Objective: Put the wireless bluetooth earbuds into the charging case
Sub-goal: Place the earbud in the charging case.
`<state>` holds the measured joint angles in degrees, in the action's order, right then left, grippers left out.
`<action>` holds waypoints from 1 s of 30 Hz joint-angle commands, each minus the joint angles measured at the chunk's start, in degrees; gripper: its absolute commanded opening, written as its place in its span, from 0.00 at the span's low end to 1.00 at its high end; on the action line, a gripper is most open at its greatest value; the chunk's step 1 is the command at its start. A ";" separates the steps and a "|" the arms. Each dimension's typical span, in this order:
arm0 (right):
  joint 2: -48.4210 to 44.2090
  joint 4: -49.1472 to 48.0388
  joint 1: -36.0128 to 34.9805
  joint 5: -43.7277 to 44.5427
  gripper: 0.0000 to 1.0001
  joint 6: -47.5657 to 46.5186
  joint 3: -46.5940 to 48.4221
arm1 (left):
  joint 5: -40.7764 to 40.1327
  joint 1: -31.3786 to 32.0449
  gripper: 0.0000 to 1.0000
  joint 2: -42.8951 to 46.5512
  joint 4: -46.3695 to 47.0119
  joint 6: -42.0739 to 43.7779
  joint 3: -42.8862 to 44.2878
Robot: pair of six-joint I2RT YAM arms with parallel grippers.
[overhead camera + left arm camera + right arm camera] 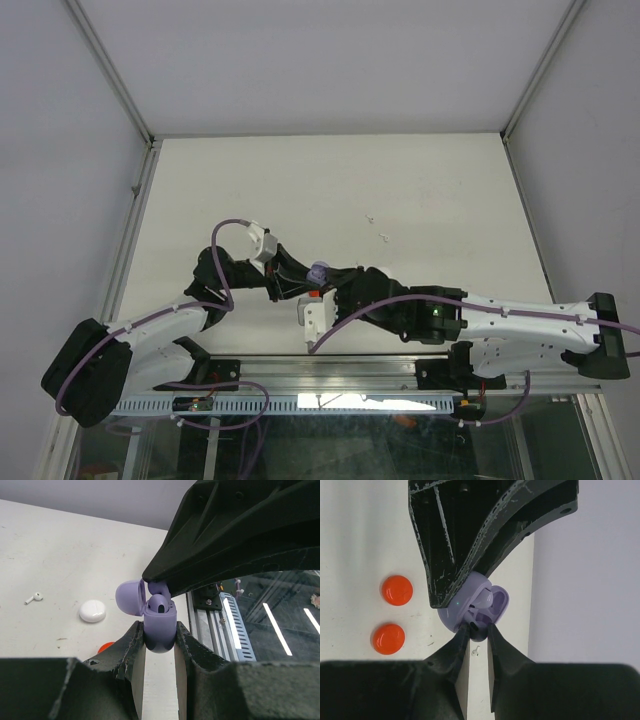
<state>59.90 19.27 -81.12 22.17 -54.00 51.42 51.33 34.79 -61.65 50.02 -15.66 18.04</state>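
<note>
My left gripper [160, 630] is shut on the body of the lilac charging case [160, 630], held above the table with its lid [131, 597] swung open to the left. One lilac earbud [485, 597] sits in a well of the case. My right gripper [479, 629] comes in from the other side, shut on a second lilac earbud [477, 632] right at the case's open mouth. From the top view the case [319, 272] shows between the two wrists. A white earbud [34, 598] lies loose on the table at the far left.
A white round disc [92, 611] and a red disc [105, 647] lie on the table left of the case. Two red discs [397, 590] [388, 638] lie below the right wrist. The metal rail [227, 625] runs along the table's near edge.
</note>
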 commanded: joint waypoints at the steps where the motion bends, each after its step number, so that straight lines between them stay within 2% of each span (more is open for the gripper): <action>1: 0.61 -1.50 -1.27 -2.57 0.14 -1.46 1.22 | -0.64 -0.07 0.00 -0.20 3.17 -0.53 2.71; 5: 0.66 -0.70 -1.34 -3.44 0.19 -1.55 1.37 | -1.35 -0.08 0.00 -0.55 7.41 -2.49 1.73; 7: 0.42 0.07 -1.33 -4.30 0.24 -1.47 1.70 | -1.80 -0.09 0.00 -0.73 8.50 -2.98 1.16; 12: -0.92 1.97 -1.32 -6.04 0.39 -0.73 2.28 | -3.65 -0.08 0.00 -0.93 8.99 -3.01 0.15; 22: -3.71 6.52 -0.75 -8.65 0.57 5.64 4.31 | -8.49 -0.27 0.00 0.59 9.75 -1.84 -3.08; 30: -5.10 5.98 8.69 -20.06 0.67 17.77 6.46 | -9.72 -0.35 0.00 1.30 11.51 -1.63 -5.14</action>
<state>56.53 27.05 -76.73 9.13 -44.21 54.17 43.18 34.79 -62.04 56.66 -18.00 13.76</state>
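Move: The right fingers still pinch the earbud at the open case, whose middle lies about 2 cm to their left, 1 cm ahead and 2 cm below. The left hand holds the case, its middle 2 cm to the right of and 1 cm above that hand point. From the right hand, about 22 cm down on the table, one red disc lies some 5 cm ahead and 1 cm left, another 4 cm ahead and 6 cm right. Once nearly still at the case, the right fingers spread wide and let go of the earbud. The right hand then draws back about 2.5 cm from the case, dipping a little and rising again as it edges right and the wrist tips some 15 degrees. Meanwhile the left hand keeps its grip on the case and carries it about 1.5 cm forward, turning slightly counter-clockwise. ##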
